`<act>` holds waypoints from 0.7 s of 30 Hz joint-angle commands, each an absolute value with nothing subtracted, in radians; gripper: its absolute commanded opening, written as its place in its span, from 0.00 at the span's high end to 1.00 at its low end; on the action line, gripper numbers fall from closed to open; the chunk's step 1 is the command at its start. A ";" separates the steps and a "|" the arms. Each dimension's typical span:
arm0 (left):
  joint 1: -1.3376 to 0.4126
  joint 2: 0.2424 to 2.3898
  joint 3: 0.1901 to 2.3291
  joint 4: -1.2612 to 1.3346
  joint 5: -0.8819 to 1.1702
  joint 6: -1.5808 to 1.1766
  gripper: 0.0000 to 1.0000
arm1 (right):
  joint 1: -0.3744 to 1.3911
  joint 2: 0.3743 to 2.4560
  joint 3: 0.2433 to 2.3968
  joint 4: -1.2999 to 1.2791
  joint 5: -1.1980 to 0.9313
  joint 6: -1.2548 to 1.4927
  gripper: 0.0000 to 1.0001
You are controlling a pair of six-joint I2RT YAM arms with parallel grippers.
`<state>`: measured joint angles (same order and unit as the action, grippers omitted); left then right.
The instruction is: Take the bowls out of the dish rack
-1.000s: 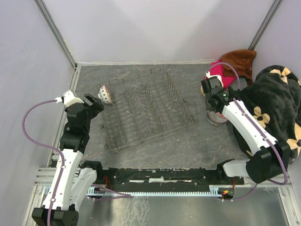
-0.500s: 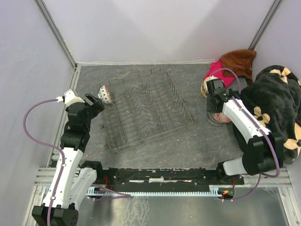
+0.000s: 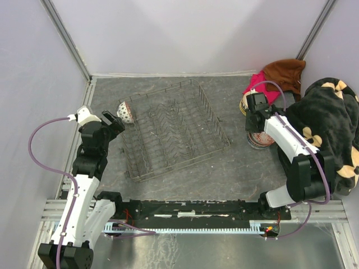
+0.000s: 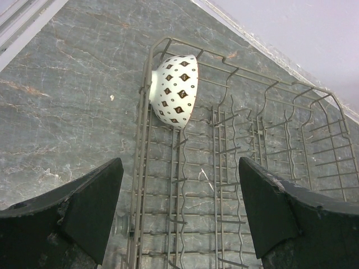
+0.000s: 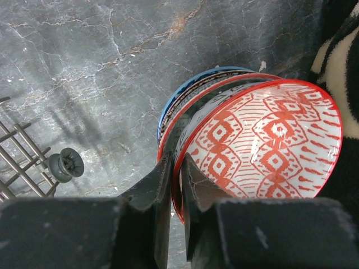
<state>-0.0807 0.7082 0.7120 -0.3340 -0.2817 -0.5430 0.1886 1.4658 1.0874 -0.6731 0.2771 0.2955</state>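
Observation:
The grey wire dish rack (image 3: 174,129) lies mid-table. One white bowl (image 3: 125,111) with dark diamond marks stands on edge in its far left corner (image 4: 176,89). My left gripper (image 3: 115,124) hovers open just before that corner, the rack's wires (image 4: 235,168) showing between its fingers (image 4: 90,196). On the right, a stack of bowls (image 3: 259,139) sits on the table. My right gripper (image 5: 176,168) is shut on the rim of the red lattice bowl (image 5: 269,145), which lies tilted on top of the stack (image 5: 190,92).
A black flowered blanket (image 3: 331,123) fills the right edge, with pink (image 3: 263,84) and brown (image 3: 286,70) cloths behind the stack. A rack wheel (image 5: 65,163) sits near the right gripper. Walls close in on the left, far and right sides.
My right arm has come down over the stack, to the red lattice bowl. The left arm has stayed put.

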 commanded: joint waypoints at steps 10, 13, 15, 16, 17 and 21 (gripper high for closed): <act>-0.081 0.701 0.722 -0.287 -0.279 -0.574 0.10 | 0.181 1.406 1.081 -0.635 0.259 0.326 0.60; -0.081 0.701 0.722 -0.286 -0.278 -0.575 0.10 | 0.181 1.384 1.089 -0.643 0.255 0.328 0.59; -0.081 0.704 0.725 -0.284 -0.277 -0.575 0.10 | 0.180 1.374 1.095 -0.650 0.250 0.330 0.59; -0.080 0.704 0.725 -0.284 -0.277 -0.575 0.10 | 0.180 1.369 1.097 -0.653 0.248 0.331 0.59; -0.081 0.705 0.727 -0.284 -0.276 -0.575 0.10 | 0.180 1.365 1.099 -0.655 0.245 0.333 0.59; -0.080 0.704 0.729 -0.284 -0.276 -0.575 0.10 | 0.181 1.351 1.105 -0.665 0.236 0.343 0.58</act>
<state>-0.0807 0.7086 0.7120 -0.3340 -0.2817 -0.5430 0.1802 1.3899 1.0794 -0.6666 0.2504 0.3218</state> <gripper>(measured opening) 0.902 0.414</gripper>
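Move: The right hand holds the left rim of the red-patterned bowl, whose middle is about 5 cm to its right, level fore and aft, and 2 cm lower. The stacked bowls are beneath it, roughly 5 cm right and 5 cm down. The yellow bowl stack stands some 13 cm straight ahead, and the rack's right edge about 8 cm left and 2 cm ahead. From the left hand the red-patterned bowl is about 54 cm right, level fore and aft. The right hand opens its fingers, letting go of the red-patterned bowl's rim, then rises about 2 cm. ##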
